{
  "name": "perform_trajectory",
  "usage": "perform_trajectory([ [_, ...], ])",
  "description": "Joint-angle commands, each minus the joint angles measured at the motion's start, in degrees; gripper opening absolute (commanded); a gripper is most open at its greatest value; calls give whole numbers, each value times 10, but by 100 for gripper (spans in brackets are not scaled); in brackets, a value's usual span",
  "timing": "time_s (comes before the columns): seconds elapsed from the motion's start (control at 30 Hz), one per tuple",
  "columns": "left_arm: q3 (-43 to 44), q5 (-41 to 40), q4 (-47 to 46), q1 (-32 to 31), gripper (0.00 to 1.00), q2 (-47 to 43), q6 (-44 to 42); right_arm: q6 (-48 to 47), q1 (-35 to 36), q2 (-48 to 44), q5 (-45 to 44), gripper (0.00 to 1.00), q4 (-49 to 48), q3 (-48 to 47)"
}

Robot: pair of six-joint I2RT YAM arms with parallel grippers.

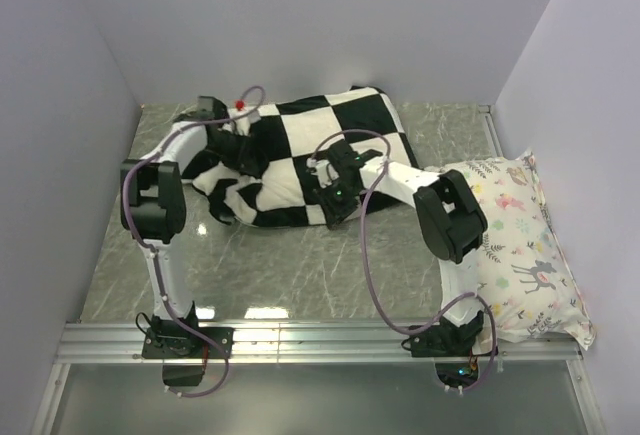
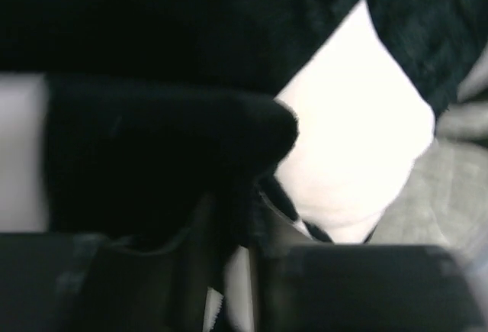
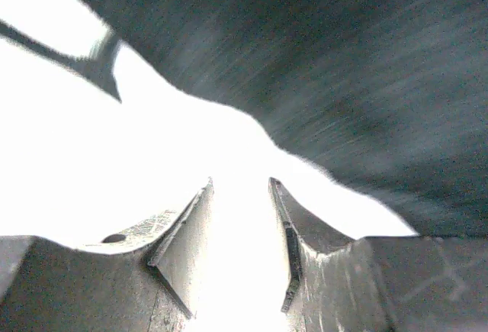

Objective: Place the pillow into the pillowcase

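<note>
The black and white checked pillowcase [image 1: 340, 125] lies bunched at the back middle of the table. The pillow is in plain sight in the top view. My left gripper [image 1: 240, 155] sits on the pillowcase's crumpled left end. In the left wrist view its dark fingers stand close together at the pillowcase [image 2: 358, 118], with a strip of cloth in the narrow gap of the gripper [image 2: 242, 195]. My right gripper [image 1: 335, 195] is pressed into the front edge. Bright white cloth of the pillowcase [image 3: 366, 80] fills the gap of that gripper [image 3: 240, 183].
A white pillow printed with deer and plants [image 1: 520, 245] lies along the right side, beside the right arm's elbow. The grey marbled table [image 1: 300, 265] has walls on three sides. A metal rail [image 1: 320, 340] runs along the near edge.
</note>
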State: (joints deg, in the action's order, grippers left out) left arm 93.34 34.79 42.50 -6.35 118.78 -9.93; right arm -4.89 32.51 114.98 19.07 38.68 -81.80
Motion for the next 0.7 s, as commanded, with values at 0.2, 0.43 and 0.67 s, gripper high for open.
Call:
perform_trajectory([
  [0.2, 19, -19, 12, 116, 88, -121, -156, 13, 17, -111, 46, 57, -14, -42],
  [0.43, -105, 25, 38, 215, 99, -253, -224, -112, -113, -273, -156, 82, 3, 72],
  [0.67, -199, 8, 70, 313, 99, -239, -306, -251, -215, -275, -258, 83, -82, 185],
])
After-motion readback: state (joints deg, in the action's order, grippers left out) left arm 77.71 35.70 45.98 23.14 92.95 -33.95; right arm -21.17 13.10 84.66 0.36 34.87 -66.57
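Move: The pillowcase's crumpled open end lies about 9 cm left and 6 cm back of the left hand, some 4 cm below it, while the filled middle of the case is about 17 cm to that hand's right and 2 cm farther out. The right hand is at the near edge. The case's near right corner is some 22 cm to its right, 4 cm ahead and slightly lower, and the printed pillow lies about 48 cm right and 10 cm back. The pillowcase is released as the hands part. The left fingers spread wide and come free, swinging about 20 cm left past the crumpled open end, first slightly forward, then back, rising high before starting to sink. The right hand nudges left along the near edge, then lifts and sweeps right about 25 cm towards the near right corner, fingers opening further and tips tilting forward some 30 degrees, dipping at the finish. ##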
